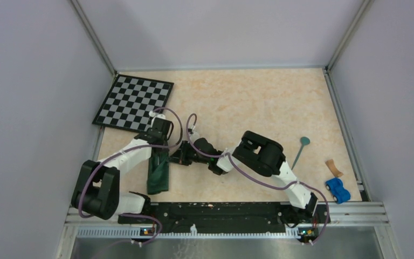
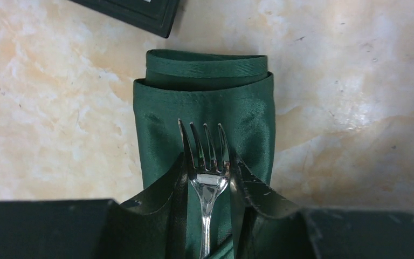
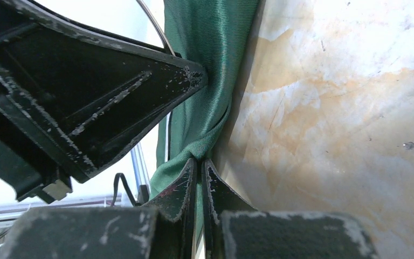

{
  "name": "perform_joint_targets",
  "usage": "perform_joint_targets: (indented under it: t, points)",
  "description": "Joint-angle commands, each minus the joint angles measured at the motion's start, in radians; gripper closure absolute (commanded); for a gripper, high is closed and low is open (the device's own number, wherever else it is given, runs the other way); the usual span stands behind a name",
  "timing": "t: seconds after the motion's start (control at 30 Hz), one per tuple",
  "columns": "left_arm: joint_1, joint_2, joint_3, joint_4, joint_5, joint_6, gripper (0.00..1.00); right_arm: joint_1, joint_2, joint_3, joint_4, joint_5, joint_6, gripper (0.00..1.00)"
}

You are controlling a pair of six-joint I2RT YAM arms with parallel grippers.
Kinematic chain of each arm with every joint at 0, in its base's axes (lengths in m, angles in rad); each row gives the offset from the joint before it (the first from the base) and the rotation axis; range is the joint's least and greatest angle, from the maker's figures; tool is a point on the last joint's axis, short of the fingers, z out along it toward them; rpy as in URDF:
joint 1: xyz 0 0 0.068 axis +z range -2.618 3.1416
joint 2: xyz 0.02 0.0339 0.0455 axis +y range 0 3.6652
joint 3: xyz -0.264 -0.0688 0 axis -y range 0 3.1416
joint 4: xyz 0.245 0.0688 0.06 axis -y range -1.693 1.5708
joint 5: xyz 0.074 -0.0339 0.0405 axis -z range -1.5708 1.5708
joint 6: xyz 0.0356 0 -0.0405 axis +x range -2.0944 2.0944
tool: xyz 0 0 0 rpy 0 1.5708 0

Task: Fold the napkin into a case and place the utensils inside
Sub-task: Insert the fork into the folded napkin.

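The dark green napkin lies folded into a long narrow case near the left arm's base. My left gripper hangs over it, shut on the silver fork, tines pointing along the cloth toward its rolled far end. My right gripper reaches in from the right and is shut on the napkin's edge, pinching a fold of cloth. In the top view both grippers, left and right, meet at the case. The teal-headed utensil lies far right on the table.
The checkered board sits at the back left, its corner just beyond the case. A blue toy car and a tan wooden piece lie at the right edge. The left gripper's finger looms close to my right gripper.
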Motion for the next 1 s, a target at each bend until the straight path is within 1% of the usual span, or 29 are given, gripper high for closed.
perform_joint_targets:
  t: [0.0,0.17,0.47,0.57,0.77,0.83,0.97]
  points:
    - [0.006,0.020,0.031,-0.051,-0.061,-0.085,0.83,0.014,0.009,-0.006,0.009,0.035,-0.036,1.00]
    - [0.017,0.027,0.050,-0.085,-0.064,-0.100,0.82,0.014,0.009,-0.003,0.007,0.030,-0.039,1.00]
    - [0.022,0.082,0.106,-0.124,-0.041,-0.078,0.73,0.013,0.003,-0.005,0.005,0.031,-0.051,1.00]
    - [0.022,0.083,0.106,-0.124,-0.035,-0.079,0.63,0.013,0.001,-0.005,0.004,0.032,-0.055,1.00]
    - [0.022,0.070,0.111,-0.136,-0.032,-0.080,0.48,0.013,0.000,-0.006,-0.001,0.029,-0.057,1.00]
    - [0.022,0.070,0.121,-0.148,-0.036,-0.085,0.46,0.013,-0.001,-0.006,-0.002,0.030,-0.058,1.00]
    - [0.022,0.050,0.105,-0.121,-0.010,-0.060,0.47,0.013,0.000,-0.003,-0.007,0.030,-0.060,1.00]
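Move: The left hand holds the fork by its neck just over the folded napkin, whose middle is some 6 cm back, about 1 cm left and 1 cm below. The right gripper's tips, on the napkin's flap, are about 4 cm back and 3 cm right; the checkered board's middle lies some 18 cm ahead and 11 cm left. From the right hand the napkin's middle is about 5 cm left and 2 cm back. Left hand eases the fork about 1 cm left and back, then opens off it; right keeps pinching flap. ##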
